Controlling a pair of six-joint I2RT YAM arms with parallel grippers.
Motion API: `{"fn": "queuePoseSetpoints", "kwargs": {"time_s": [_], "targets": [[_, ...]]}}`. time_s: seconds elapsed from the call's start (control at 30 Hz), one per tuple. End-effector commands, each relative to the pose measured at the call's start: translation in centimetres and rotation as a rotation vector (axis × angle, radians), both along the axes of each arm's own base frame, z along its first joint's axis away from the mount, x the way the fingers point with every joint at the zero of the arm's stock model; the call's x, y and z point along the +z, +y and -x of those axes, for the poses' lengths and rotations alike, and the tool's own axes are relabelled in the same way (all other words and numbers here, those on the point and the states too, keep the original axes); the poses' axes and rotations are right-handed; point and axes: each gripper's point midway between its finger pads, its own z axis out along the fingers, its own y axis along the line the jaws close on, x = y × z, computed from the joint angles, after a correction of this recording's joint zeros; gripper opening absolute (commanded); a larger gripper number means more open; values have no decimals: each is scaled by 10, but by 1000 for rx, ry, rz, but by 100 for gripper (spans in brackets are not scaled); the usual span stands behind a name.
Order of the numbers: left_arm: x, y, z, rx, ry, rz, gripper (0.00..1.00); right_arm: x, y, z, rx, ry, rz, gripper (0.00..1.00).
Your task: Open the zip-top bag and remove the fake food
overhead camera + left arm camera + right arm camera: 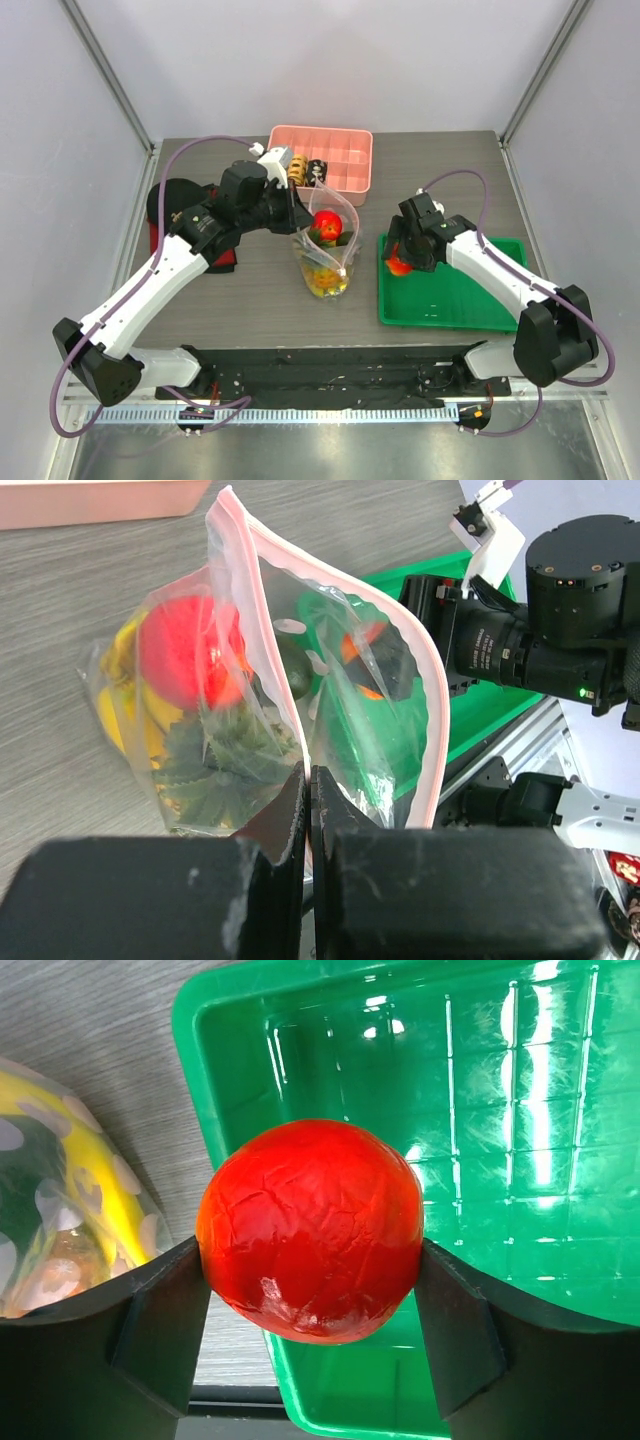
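The clear zip-top bag [328,245] stands open in the middle of the table, its pink zip strip [270,620] spread apart. My left gripper [308,780] is shut on the near rim of the bag and holds it up. Inside the bag I see a red round fruit [185,650], the pineapple's green crown [220,755], yellow fruit [120,695] and a dark green avocado [292,665]. My right gripper [312,1290] is opening around the other red round fruit [312,1228] above the left edge of the green tray [500,1110], right of the bag.
A pink compartment box [322,156] stands at the back centre, with doughnut-like rings [300,168] at its left end. A red and black object [170,215] lies under the left arm. The green tray [450,290] sits at the right front.
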Motion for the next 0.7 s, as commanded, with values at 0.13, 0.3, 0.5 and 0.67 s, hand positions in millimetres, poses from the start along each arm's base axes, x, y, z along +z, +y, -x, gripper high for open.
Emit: {"fn": "queuePoseSetpoints", "kwargs": {"time_s": [0.13, 0.3, 0.5, 0.67], "targets": [[19, -7, 3, -44, -31, 47, 0, 28, -6, -3, 13, -63, 19, 100], [17, -7, 3, -37, -26, 47, 0, 56, -10, -2, -4, -98, 21, 100], [20, -8, 1, -37, -37, 53, 0, 123, -4, -4, 30, -209, 13, 100], [19, -8, 1, -38, -41, 48, 0, 176, 26, -3, 90, -308, -45, 100]]}}
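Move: The right hand holds the orange-red fruit between its fingers, low over the green tray's far left part; the tray's middle lies about 11 cm to its right, 4 cm back and 4 cm below. The bag's middle is roughly 16 cm to its left, level in reach and some 6 cm higher. From the left hand, that fruit lies about 19 cm right, 1 cm back and 20 cm below. Right fingers open, releasing the fruit, and rise some 13 cm; the left keeps pinching the bag's rim. ##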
